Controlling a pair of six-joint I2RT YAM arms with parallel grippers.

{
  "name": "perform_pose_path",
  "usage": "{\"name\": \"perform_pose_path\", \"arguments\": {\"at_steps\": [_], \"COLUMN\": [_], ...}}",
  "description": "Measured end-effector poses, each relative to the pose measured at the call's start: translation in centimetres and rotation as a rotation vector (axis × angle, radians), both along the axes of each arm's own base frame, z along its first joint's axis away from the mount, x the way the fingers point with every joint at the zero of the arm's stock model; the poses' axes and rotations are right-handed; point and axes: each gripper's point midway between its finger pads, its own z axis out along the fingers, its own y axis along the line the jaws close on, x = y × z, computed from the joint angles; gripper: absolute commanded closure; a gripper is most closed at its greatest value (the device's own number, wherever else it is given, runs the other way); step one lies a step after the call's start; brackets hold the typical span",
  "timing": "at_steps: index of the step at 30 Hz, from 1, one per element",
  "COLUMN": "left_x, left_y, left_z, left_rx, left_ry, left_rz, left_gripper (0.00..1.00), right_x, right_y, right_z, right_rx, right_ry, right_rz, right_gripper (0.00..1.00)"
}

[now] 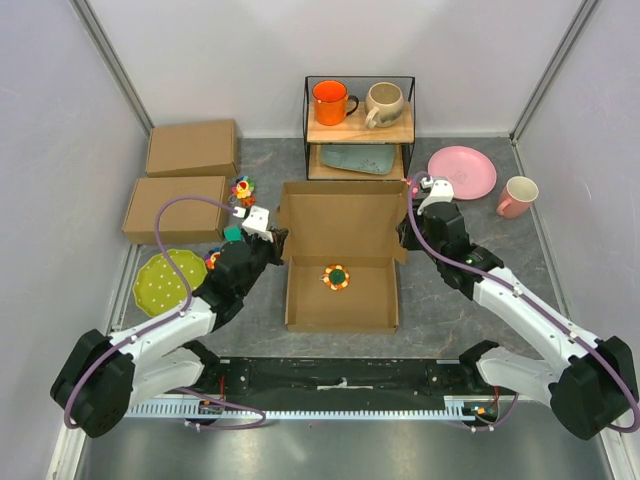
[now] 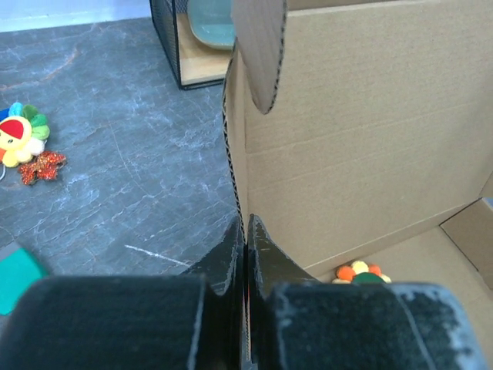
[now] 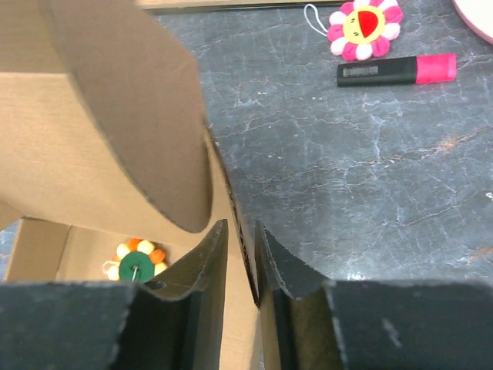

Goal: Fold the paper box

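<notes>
The paper box [image 1: 345,212] stands open in the middle of the table, its lid upright at the back and a small orange-and-green toy [image 1: 336,277] on its floor. My left gripper [image 1: 272,236] is shut on the box's left wall edge [image 2: 237,154], both fingers pressed flat against the cardboard. At the right rear corner, my right gripper [image 1: 412,226] straddles the right wall edge [image 3: 235,208]. Its jaws stand narrow, with a gap still showing between the cardboard and the left finger [image 3: 208,254]. A rounded flap [image 3: 146,116] hangs just ahead of it.
Two other brown boxes [image 1: 192,148] [image 1: 175,208] lie at the left rear. A wire shelf [image 1: 358,125] with mugs stands behind the box. A pink plate [image 1: 461,171], pink mug [image 1: 516,197], green plate [image 1: 163,280], pink marker [image 3: 397,69] and flower plushes [image 3: 366,27] [image 2: 19,139] lie around.
</notes>
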Motion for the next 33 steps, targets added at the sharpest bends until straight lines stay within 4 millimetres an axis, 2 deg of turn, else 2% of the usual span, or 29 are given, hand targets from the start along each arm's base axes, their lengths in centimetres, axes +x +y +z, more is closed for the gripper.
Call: {"name": "perform_pose_path", "arguments": {"at_steps": [6, 11, 20, 23, 27, 29, 33], "left_x": [0.1, 0.2, 0.1, 0.1, -0.1, -0.1, 0.4], "left_y": [-0.4, -0.5, -0.5, -0.5, -0.2, 0.0, 0.1], "left_z": [-0.1, 0.0, 0.2, 0.1, 0.4, 0.9, 2.8], "left_rx": [-0.065, -0.107, -0.111, -0.109, -0.098, -0.094, -0.078], "left_ry": [-0.051, -0.067, -0.072, -0.069, -0.057, -0.055, -0.055], "left_rz": [0.056, 0.08, 0.086, 0.086, 0.092, 0.099, 0.121], "left_gripper": [0.85, 0.75, 0.75, 0.69, 0.54, 0.5, 0.35], "right_x": [-0.7, -1.2, -1.5, -1.5, -1.6, -1.7, -1.9], "right_y": [1.1, 1.6, 0.6, 0.7, 0.5, 0.3, 0.0], "right_z": [0.5, 0.1, -1.0, -1.0, -0.8, -0.7, -0.5], "right_rx": [0.049, 0.037, 0.01, 0.006, -0.014, -0.024, -0.036], "right_ry": [-0.032, -0.042, -0.072, -0.08, -0.089, -0.092, -0.097], "right_rz": [0.009, 0.014, -0.024, -0.021, -0.018, -0.018, -0.015], "right_gripper": [0.73, 0.8, 0.88, 0.89, 0.9, 0.9, 0.91]}}
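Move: My left hand still pinches the near edge of the box lid's left flap; the flap's middle is about 3 cm ahead and 3 cm above that hand. A teal block lies some 8 cm ahead and 14 cm left of it. My right fingers straddle the right lid flap, its middle likewise about 3 cm ahead and 3 cm up. From the right hand, the small flower is roughly 15 cm left, 2 cm back; the highlighter about 17 cm ahead, 8 cm right, both well below. I shut my half-open right fingers on the right lid flap while drawing that hand back about 2 cm, swinging briefly left towards the box and out again as its fingertips tip up slightly. My left fingers spread to just over half open and let go of the left flap; that hand hardly travels until it rises about 3 cm at the end, its wrist turned a little. ##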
